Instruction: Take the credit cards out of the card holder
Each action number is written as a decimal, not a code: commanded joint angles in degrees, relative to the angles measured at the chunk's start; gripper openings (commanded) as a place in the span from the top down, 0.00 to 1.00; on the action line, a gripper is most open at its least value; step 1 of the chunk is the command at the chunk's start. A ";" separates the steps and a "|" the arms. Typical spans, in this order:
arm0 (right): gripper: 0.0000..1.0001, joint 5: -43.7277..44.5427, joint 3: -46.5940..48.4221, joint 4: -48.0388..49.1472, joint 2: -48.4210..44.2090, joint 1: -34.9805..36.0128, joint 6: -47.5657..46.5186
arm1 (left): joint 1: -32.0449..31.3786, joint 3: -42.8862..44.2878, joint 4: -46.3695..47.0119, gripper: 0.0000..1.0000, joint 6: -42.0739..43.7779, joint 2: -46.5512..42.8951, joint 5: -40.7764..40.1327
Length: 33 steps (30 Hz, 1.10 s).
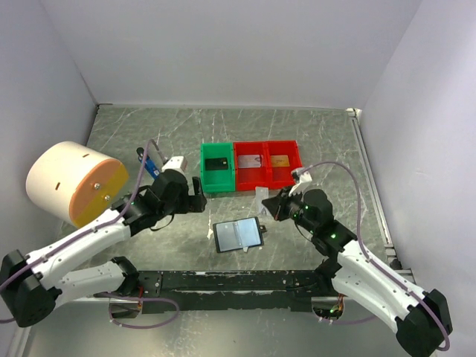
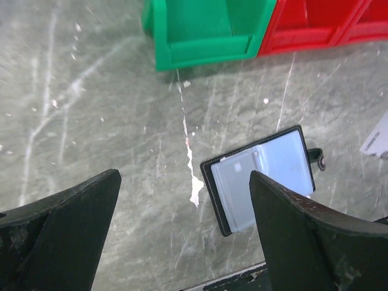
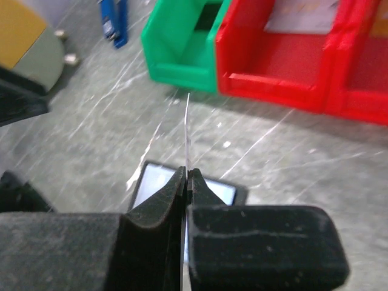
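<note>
The card holder (image 1: 239, 235) lies open on the marble table between the arms, its pale blue sleeves (image 2: 260, 176) facing up. My left gripper (image 1: 198, 201) hovers to its upper left, open and empty, and the holder shows past the right finger (image 2: 291, 230). My right gripper (image 3: 188, 173) is shut on a thin whitish credit card (image 3: 187, 130), held edge-on above the holder (image 3: 154, 182). The same card (image 1: 262, 198) also shows at the edge of the left wrist view (image 2: 379, 140). A black card (image 1: 216, 163), a silvery card (image 1: 251, 159) and an orange card (image 1: 280, 161) lie in the bins.
A green bin (image 1: 218, 169) and two red bins (image 1: 269, 165) stand in a row behind the holder. A large cream and orange cylinder (image 1: 73, 183) sits at the left, with a blue stick-shaped object (image 1: 149, 163) next to it. White walls enclose the table.
</note>
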 commanded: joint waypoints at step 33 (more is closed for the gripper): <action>1.00 1.63 32.61 -9.04 29.09 -9.47 -59.75 | 20.43 4.16 1.04 0.00 23.23 -0.87 1.09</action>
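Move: From the right hand, which holds a credit card, the middle red bin with the white card is about 17 cm ahead, 6 cm left and 12 cm below. The right red bin lies level with it, 10 cm to its right; the green bin about 11 cm to its left. The open card holder lies 6 cm back and 11 cm left of the right hand. From the left hand, the middle bin is some 16 cm ahead, 21 cm right. Right carries its pinched card about 14 cm forward and up over the red bins; left hand moves left. ##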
